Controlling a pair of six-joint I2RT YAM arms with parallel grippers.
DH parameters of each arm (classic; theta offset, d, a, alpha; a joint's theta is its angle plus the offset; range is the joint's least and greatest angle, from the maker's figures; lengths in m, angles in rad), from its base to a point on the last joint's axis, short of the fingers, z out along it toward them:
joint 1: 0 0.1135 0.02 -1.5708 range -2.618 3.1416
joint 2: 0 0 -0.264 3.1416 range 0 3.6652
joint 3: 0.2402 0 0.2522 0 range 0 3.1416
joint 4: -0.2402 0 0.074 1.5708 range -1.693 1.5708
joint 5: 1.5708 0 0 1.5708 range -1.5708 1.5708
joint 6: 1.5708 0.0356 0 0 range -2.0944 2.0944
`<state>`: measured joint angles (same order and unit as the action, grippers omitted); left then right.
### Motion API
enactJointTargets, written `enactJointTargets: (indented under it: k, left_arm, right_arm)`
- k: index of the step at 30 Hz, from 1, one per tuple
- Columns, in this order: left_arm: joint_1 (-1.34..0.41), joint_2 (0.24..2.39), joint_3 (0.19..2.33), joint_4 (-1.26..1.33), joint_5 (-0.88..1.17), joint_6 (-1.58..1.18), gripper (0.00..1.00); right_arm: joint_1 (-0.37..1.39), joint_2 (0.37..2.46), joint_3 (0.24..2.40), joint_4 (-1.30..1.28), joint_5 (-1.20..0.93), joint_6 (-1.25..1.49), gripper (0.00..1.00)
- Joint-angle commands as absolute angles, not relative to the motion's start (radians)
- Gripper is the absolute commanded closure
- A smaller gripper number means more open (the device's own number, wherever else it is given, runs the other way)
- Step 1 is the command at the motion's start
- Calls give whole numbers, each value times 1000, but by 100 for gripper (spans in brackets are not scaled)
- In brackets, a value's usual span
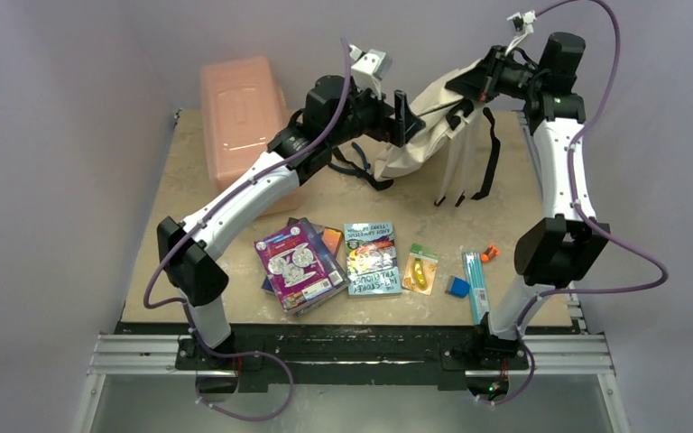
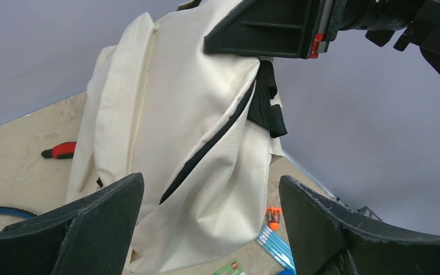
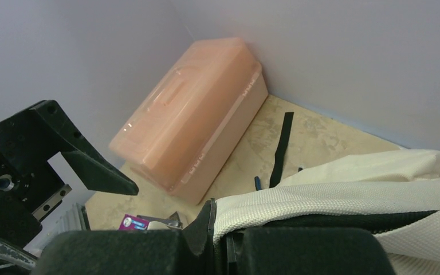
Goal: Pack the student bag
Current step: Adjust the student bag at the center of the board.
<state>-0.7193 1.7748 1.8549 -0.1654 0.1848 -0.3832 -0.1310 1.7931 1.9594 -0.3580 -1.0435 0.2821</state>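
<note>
The student bag (image 1: 420, 131), cream fabric with black zipper lines and black straps (image 1: 487, 153), hangs lifted off the back of the table by its top edge. My right gripper (image 1: 471, 86) is shut on that edge; in the right wrist view its jaws (image 3: 229, 243) pinch the cream fabric (image 3: 378, 189). My left gripper (image 1: 406, 119) stands open just left of the bag. In the left wrist view its fingers (image 2: 91, 223) spread wide before the bag's front (image 2: 195, 143), with nothing gripped between them.
A rigid pink box (image 1: 239, 113) stands at the back left. Books (image 1: 296, 262) (image 1: 372, 257), a green card (image 1: 421, 269), a blue eraser (image 1: 457, 286), blue pencils (image 1: 475, 284) and an orange sharpener (image 1: 490, 254) lie near the front. A red-handled tool (image 2: 60, 150) lies behind the bag.
</note>
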Motion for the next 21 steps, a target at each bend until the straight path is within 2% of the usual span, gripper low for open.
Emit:
enactJointTargets:
  k: [1,6,10,15,17,19,20,21]
  left_arm:
    - [-748,1814,1945,-160,184,-389,15]
    - [-787,1849,1981,-185,173,-391,28]
    - [-803,1868,1987,-163,151,-408,48]
    - [-814,1915,2043,-162,151,-463,88]
    - [-828,1922,2054,-152,133,-470,97]
    - [-848,1925,2063,-145,104,-455,100]
    - [-856,1921,2064,-145,93,-445,100]
    - [-862,1914,2061,-148,84,-433,100]
  right_arm:
    - [-133,1690,1978,-278,-1117,239,100]
    - [-130,1687,1981,-335,-1104,215,100]
    - [-123,1674,1989,-418,-1065,156,100]
    - [-112,1628,1942,-415,-990,176,98]
    - [-98,1613,1927,-406,-946,213,93]
    - [-78,1600,1913,-408,-905,229,94]
    - [-71,1596,1913,-417,-887,225,100]
    - [-68,1591,1912,-426,-873,224,100]
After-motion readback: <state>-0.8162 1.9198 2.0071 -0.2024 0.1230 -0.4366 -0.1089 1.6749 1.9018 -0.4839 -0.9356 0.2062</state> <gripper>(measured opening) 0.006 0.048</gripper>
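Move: The left hand, wide open, faces the near stretch of the student bag's zipped edge, about 5 cm to its right, 2 cm ahead and 2 cm lower; the black webbing hangs some 7 cm right and 3 cm ahead. Far beneath, the pliers lie about 24 cm out and 9 cm left, the Pratchett book 4 cm back and 7 cm left, both some 40 cm below. From the right hand, already gripping the bag, that edge is about 6 cm back, 4 cm left and 3 cm down. The left hand goes about 5 cm to the right, sinking and easing back a little, until the zipped edge of the student bag is between its fingers, which shut fully from wide open and pinch the cloth on the side facing it. Meanwhile the right hand keeps its closed grip on the bag's upper edge and draws it some 3 cm back, bringing the bag nearer the left hand, which holds its attitude almost unchanged. ##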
